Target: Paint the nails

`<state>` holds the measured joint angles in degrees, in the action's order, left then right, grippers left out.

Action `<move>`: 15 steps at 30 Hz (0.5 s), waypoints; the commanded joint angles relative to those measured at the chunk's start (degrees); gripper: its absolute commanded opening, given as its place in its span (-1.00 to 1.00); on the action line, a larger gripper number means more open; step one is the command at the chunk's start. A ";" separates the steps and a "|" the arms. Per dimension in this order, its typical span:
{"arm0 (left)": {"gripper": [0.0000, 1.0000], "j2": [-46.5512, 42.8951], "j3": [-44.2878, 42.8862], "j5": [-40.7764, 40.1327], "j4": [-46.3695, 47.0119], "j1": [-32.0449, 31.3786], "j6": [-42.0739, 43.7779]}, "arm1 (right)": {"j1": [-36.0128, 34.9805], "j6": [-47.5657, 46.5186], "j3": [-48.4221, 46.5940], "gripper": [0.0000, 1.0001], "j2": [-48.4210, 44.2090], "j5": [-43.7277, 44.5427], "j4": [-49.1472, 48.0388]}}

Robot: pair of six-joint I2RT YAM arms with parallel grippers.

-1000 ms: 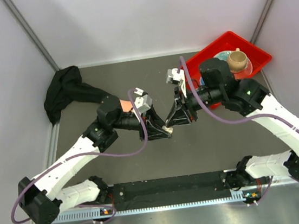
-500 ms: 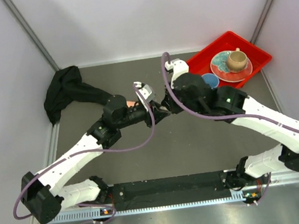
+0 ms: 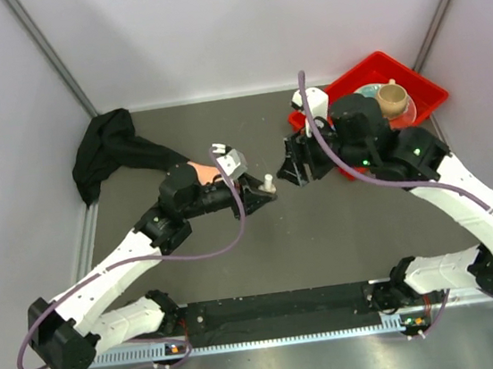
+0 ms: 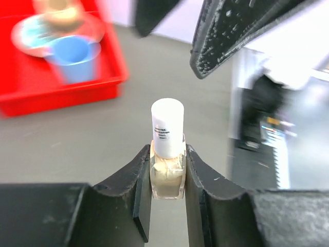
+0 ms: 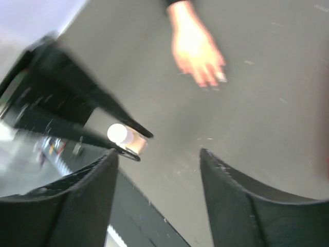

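My left gripper (image 3: 263, 189) is shut on a small tan nail polish bottle (image 3: 267, 183) with a white cap and holds it upright; in the left wrist view the bottle (image 4: 167, 175) sits between the fingers (image 4: 136, 180). My right gripper (image 3: 293, 170) is open and empty, a little right of the bottle and apart from it. The right wrist view shows the bottle (image 5: 123, 136) lower left and the pink-beige mannequin hand (image 5: 195, 46) flat on the table. Its nails are pale. From above the hand (image 3: 202, 170) is mostly hidden behind my left arm.
The hand's black sleeve (image 3: 108, 152) lies at the back left. A red tray (image 3: 428, 90) at the back right holds a plate with a tan cup (image 3: 390, 98). It also shows in the left wrist view (image 4: 61, 95) with a blue cup (image 4: 74, 56).
The two grippers were together at the bottle. My right gripper has pulled back to the right, open and empty. The white cap is still on the bottle in my left gripper.
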<state>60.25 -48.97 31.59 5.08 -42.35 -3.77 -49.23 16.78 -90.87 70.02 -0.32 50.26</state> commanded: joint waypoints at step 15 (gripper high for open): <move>-1.00 1.18 -4.82 31.86 5.55 0.07 -10.12 | 1.95 -15.90 2.19 -0.24 -0.85 -42.75 -3.15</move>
<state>61.04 -51.53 60.82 7.99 -42.35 -13.41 -47.57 2.26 -88.49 69.12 -38.52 49.95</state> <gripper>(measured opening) 0.314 0.411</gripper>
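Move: My left fingers already hold the polish bottle upright, its white cap about 2 cm above that hand. From my empty, open right hand the cap is roughly 4 cm to the left, 1 cm back and 2 cm lower. The fake hand lies well below, about 14 cm ahead and 12 cm left of my left hand; the blue cup sits some 22 cm ahead, 17 cm right and 30 cm below my right hand. I wind both hands back for another twist: each draws about 9 cm back, the right swivelling nearly 40 degrees counter-clockwise and easing some 3 cm left, the left turning about 30 degrees clockwise and lifting 3 cm with its grip kept on the bottle. I narrow my right fingers partway so they straddle the cap, still without squeezing it. ##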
